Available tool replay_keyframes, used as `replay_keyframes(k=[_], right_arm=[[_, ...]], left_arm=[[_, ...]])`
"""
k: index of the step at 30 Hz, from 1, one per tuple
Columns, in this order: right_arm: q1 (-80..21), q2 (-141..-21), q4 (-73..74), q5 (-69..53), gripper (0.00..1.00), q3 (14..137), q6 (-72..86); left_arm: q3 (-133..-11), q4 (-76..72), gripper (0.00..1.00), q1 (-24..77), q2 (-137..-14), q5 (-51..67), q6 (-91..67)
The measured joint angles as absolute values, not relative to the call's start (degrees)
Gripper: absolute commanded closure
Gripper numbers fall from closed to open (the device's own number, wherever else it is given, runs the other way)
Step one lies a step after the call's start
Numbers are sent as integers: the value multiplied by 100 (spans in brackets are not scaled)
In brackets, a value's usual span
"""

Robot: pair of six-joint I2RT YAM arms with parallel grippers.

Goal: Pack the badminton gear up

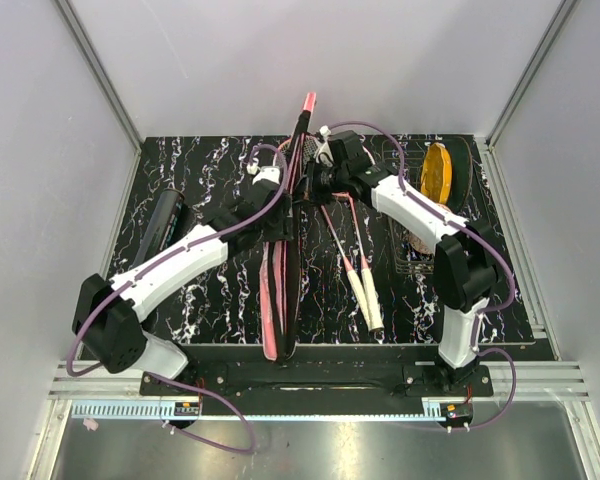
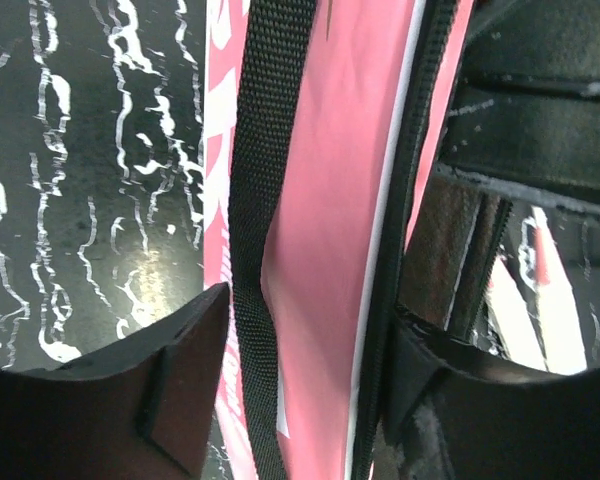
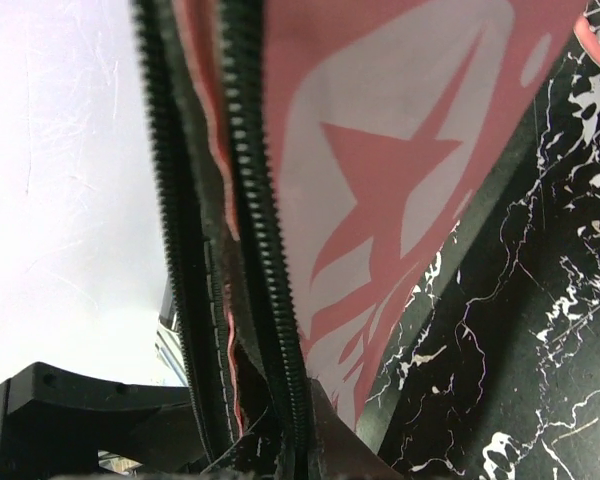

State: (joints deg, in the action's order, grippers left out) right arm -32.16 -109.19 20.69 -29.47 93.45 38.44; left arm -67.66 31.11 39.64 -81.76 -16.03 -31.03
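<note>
The long pink cover [image 1: 280, 290] stands on its edge down the middle of the table, its zip side up. My left gripper [image 1: 278, 190] is closing on it from the left. In the left wrist view [image 2: 305, 310] the pink cover [image 2: 330, 200] and its black strap [image 2: 255, 200] fill the gap between the fingers. My right gripper [image 1: 315, 180] is shut on the cover's open zip edge [image 3: 270, 260], which runs into the fingers [image 3: 300, 440]. Two rackets' white handles [image 1: 362, 285] lie right of the cover, their heads mostly hidden under the right arm. A black tube [image 1: 165, 222] lies far left. No shuttlecocks show.
A yellow oval disc [image 1: 438, 170] stands at the back right. A small pinkish cup [image 1: 418, 242] sits beside the right arm. White walls enclose the table on three sides. The arm bases stand at the near edge.
</note>
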Motion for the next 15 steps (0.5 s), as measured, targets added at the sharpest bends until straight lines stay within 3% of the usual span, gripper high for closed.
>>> replay_keyframes(k=[5,9,13,15], right_arm=[[-3245,-11030,2097,-2956,100,9496,3728],[-3286,-11161,2246,-2963,100,9623,3422],[-3334,-11334,2609,-2886,100,9815,2961],[-3350,-11450,2823,-2694,89,9970,2679]], left_arm=[[-7168,3406,78,3983,-8519,-2161,-3052],[-7229,3522,96,3979,-8549,-2440,-2971],[-7229,3627,100,3935,-8549,-2565,-2998],[-7229,3708,100,3859,-8547,-2596,-3092]])
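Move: Between the left hand's open fingers lies the racket bag's left zip edge, about 1 cm ahead and 1 cm to the right, a centimetre lower; the carry strap is about 2 cm left and 1 cm ahead. The racket handles lie on the table some 18 cm right, 10 cm back and 16 cm below. From the right hand, shut on the bag's other zip edge, that left edge is about 5 cm back, 4 cm left and 4 cm lower. Closing on the bag's left zip edge as it edges barely 2 cm forward, the left hand pinches it with the strap left outside and draws it about 3 cm left, away from the right hand's side, turning some 10 degrees. The right hand keeps its pinch on the other edge, sinking about 3 cm and rolling its left side down roughly 10 degrees. ##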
